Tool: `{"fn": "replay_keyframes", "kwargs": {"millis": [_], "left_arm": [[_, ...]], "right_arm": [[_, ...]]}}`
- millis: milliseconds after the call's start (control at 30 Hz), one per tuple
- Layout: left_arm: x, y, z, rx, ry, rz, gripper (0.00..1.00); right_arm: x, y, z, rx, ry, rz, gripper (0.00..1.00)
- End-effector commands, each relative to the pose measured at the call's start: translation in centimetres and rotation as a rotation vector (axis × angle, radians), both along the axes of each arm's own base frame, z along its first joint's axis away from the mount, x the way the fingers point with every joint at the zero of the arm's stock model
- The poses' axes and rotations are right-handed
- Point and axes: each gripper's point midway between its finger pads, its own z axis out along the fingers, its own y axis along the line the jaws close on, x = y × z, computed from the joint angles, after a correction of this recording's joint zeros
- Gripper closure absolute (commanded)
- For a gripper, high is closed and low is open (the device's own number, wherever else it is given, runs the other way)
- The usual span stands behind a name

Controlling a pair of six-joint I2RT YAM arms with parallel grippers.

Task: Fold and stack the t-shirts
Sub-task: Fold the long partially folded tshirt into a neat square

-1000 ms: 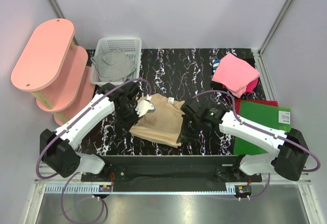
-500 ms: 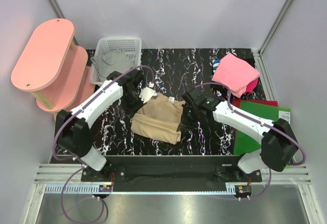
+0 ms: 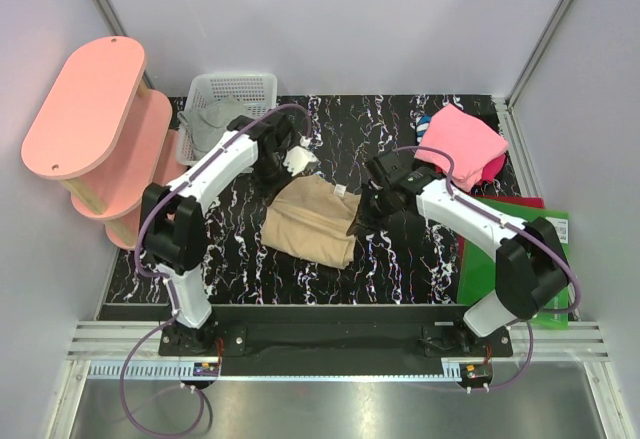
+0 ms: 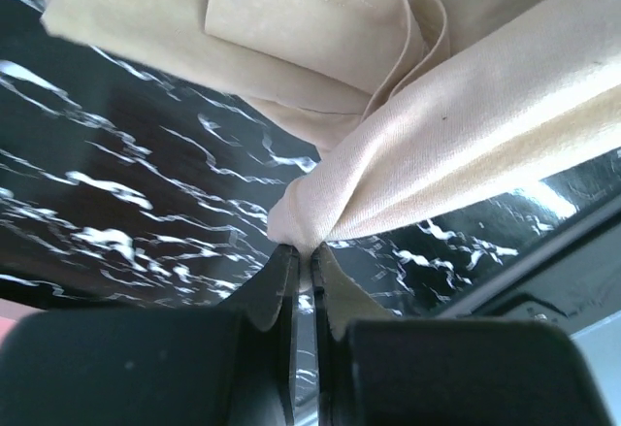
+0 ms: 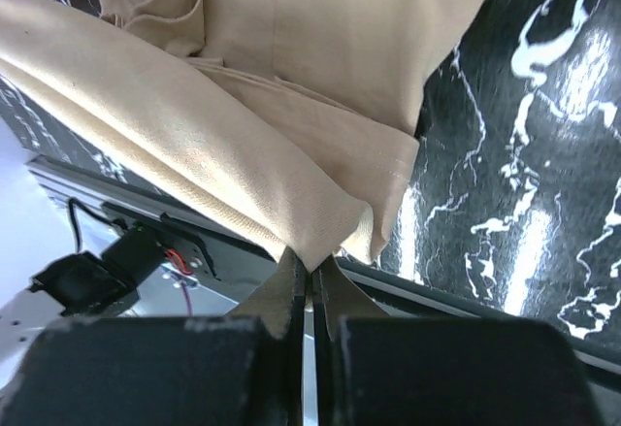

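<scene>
The tan t-shirt (image 3: 310, 221) lies bunched in the middle of the black marbled table (image 3: 370, 129). My left gripper (image 3: 291, 161) is shut on its far left corner, and the cloth pinches into a point between the jaws in the left wrist view (image 4: 303, 251). My right gripper (image 3: 367, 217) is shut on the shirt's right edge (image 5: 312, 266). The tan cloth (image 5: 291, 77) hangs in folds from both grips. A folded pink t-shirt (image 3: 460, 144) lies at the back right. A grey t-shirt (image 3: 212, 124) sits in the white basket (image 3: 240, 87).
A pink three-tier shelf (image 3: 90, 109) stands at the left, next to the basket. A flat green sheet (image 3: 515, 249) lies over a red one (image 3: 505, 201) at the right edge, under the right arm. White walls close in the back and sides.
Both grippers have moved toward the back of the table, dragging the tan t-shirt with them. Both arms stretch out further, and the shirt lies further from the bases.
</scene>
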Motion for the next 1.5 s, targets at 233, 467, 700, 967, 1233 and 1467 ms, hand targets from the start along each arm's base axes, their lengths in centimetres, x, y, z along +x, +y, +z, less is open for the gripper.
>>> {"fn": "replay_keyframes", "kwargs": {"millis": [233, 467, 700, 967, 1233, 1467], "left_arm": [[6.1, -0.3, -0.8, 0.052, -0.061, 0.025, 1.0], [7.1, -0.9, 0.2, 0.034, -0.071, 0.031, 1.0], [1.7, 0.2, 5.2, -0.062, -0.12, 0.042, 1.0], [-8.0, 1.7, 7.2, -0.151, 0.005, 0.046, 1.0], [-18.2, 4.9, 4.3, -0.105, 0.204, -0.03, 0.96], [-20.6, 5.4, 4.5, -0.121, 0.212, -0.064, 0.94]], "right_arm": [[5.4, -0.9, -2.9, 0.039, 0.027, -0.021, 1.0], [7.1, -0.4, -0.1, 0.131, -0.019, -0.019, 1.0], [3.2, -0.1, 3.8, 0.226, -0.052, 0.034, 1.0], [-3.5, -0.6, 8.1, 0.26, -0.095, 0.097, 1.0], [-13.6, 0.3, 3.5, 0.191, 0.094, 0.213, 1.0], [-16.7, 0.0, 3.9, 0.201, 0.131, 0.196, 1.0]]}}
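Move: Above the beige t-shirt, both shut hands already pinch a corner of its near edge, which sags between them. The collar end with the white tag lies about 3 cm ahead of the left hand and 18 cm to its right; from the right hand it is some 11 cm ahead and 3 cm left, with the cloth roughly 8 cm below both. The white basket stands 23 cm ahead of the left hand, 12 cm left; the pink pile is 25 cm ahead of the right hand, 30 cm right. Swinging the held edge together, both hands first carry it about 6 cm farther forward while dipping a little, then reverse: up in an arc and back some 22 cm towards the table's front edge, sinking again at the end. Both keep their pinch while the fingertips tilt inward about 10 degrees, the right hand also turning slightly counter-clockwise. ##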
